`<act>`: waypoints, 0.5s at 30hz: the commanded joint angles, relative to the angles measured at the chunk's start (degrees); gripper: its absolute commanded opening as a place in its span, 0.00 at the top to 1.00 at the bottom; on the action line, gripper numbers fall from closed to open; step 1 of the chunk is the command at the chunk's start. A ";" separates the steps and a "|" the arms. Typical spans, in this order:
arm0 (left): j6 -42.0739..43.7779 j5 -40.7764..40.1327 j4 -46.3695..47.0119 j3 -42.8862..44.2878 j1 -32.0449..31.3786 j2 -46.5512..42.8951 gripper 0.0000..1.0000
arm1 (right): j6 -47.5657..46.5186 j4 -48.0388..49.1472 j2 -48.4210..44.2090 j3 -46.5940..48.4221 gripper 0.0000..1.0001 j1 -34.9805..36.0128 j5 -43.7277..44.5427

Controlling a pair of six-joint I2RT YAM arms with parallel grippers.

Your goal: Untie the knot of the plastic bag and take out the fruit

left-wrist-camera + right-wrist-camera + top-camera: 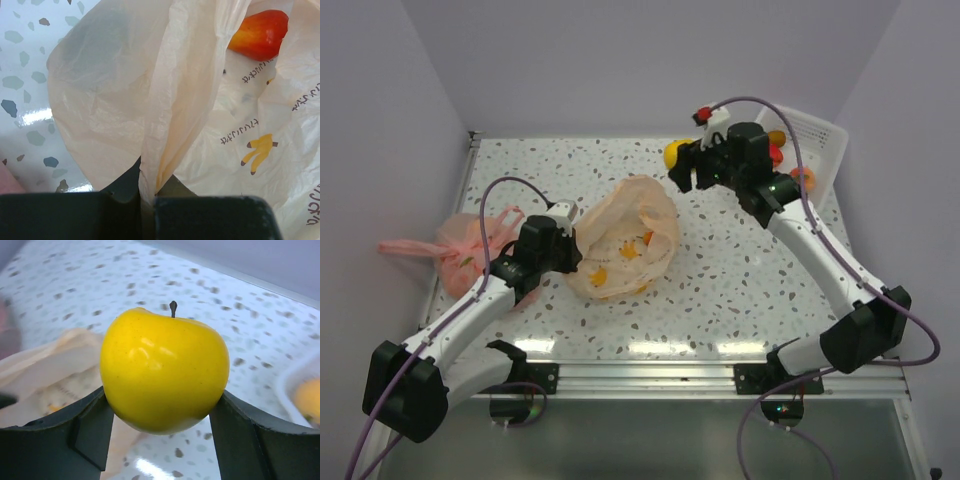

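The pale peach plastic bag (625, 240) lies slumped mid-table, banana prints on it. My left gripper (572, 245) is shut on a fold of its film (148, 180) at the bag's left edge. Through the bag's opening, the left wrist view shows a red-orange fruit (260, 34) inside. The knot is not in view. My right gripper (682, 168) hangs above the table behind and to the right of the bag, its fingers shut on a yellow apple (164, 377) with the stem up. The apple (675, 153) is clear of the bag.
A white basket (825, 135) with several fruits stands at the back right corner, just right of the right gripper. A pinker tied bag (470, 245) lies at the left edge beside the left arm. Walls close in the back and both sides.
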 commanded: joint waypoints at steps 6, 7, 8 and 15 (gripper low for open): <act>1.15 -0.30 0.85 0.27 0.44 -0.20 1.00 | 15.40 5.01 9.10 0.40 0.87 -21.82 19.97; 1.15 -0.30 0.85 0.18 0.44 -0.20 1.00 | 16.56 5.28 10.52 0.75 0.85 -23.43 20.23; 1.06 -0.30 0.85 0.10 0.44 -0.20 1.00 | 17.70 4.59 12.36 1.54 0.84 -24.66 21.46; 1.32 -0.57 0.76 0.36 0.44 0.15 1.00 | 21.49 2.04 23.62 11.03 0.40 -31.79 21.81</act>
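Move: Roughly 33 cm to the right, 24 cm ahead and 24 cm below the right hand, which already holds the yellow apple, is the middle of the white basket. Inside it the red apple lies about 29 cm right and 25 cm ahead of the hand, the leafy peach some 37 cm right and 19 cm ahead. The open bag is about 12 cm left, 2 cm ahead, 25 cm down. From the left hand, the basket is some 62 cm right, 35 cm ahead. Sweeping fast to the right by about 28 cm, the right arm carries the yellow apple away from the bag to the basket, reaching forward and, after an almost level start, sinking some 14 cm each. The wrist swings clockwise by roughly 55 degrees and tips the fingers further down; they keep their grip on the apple. ##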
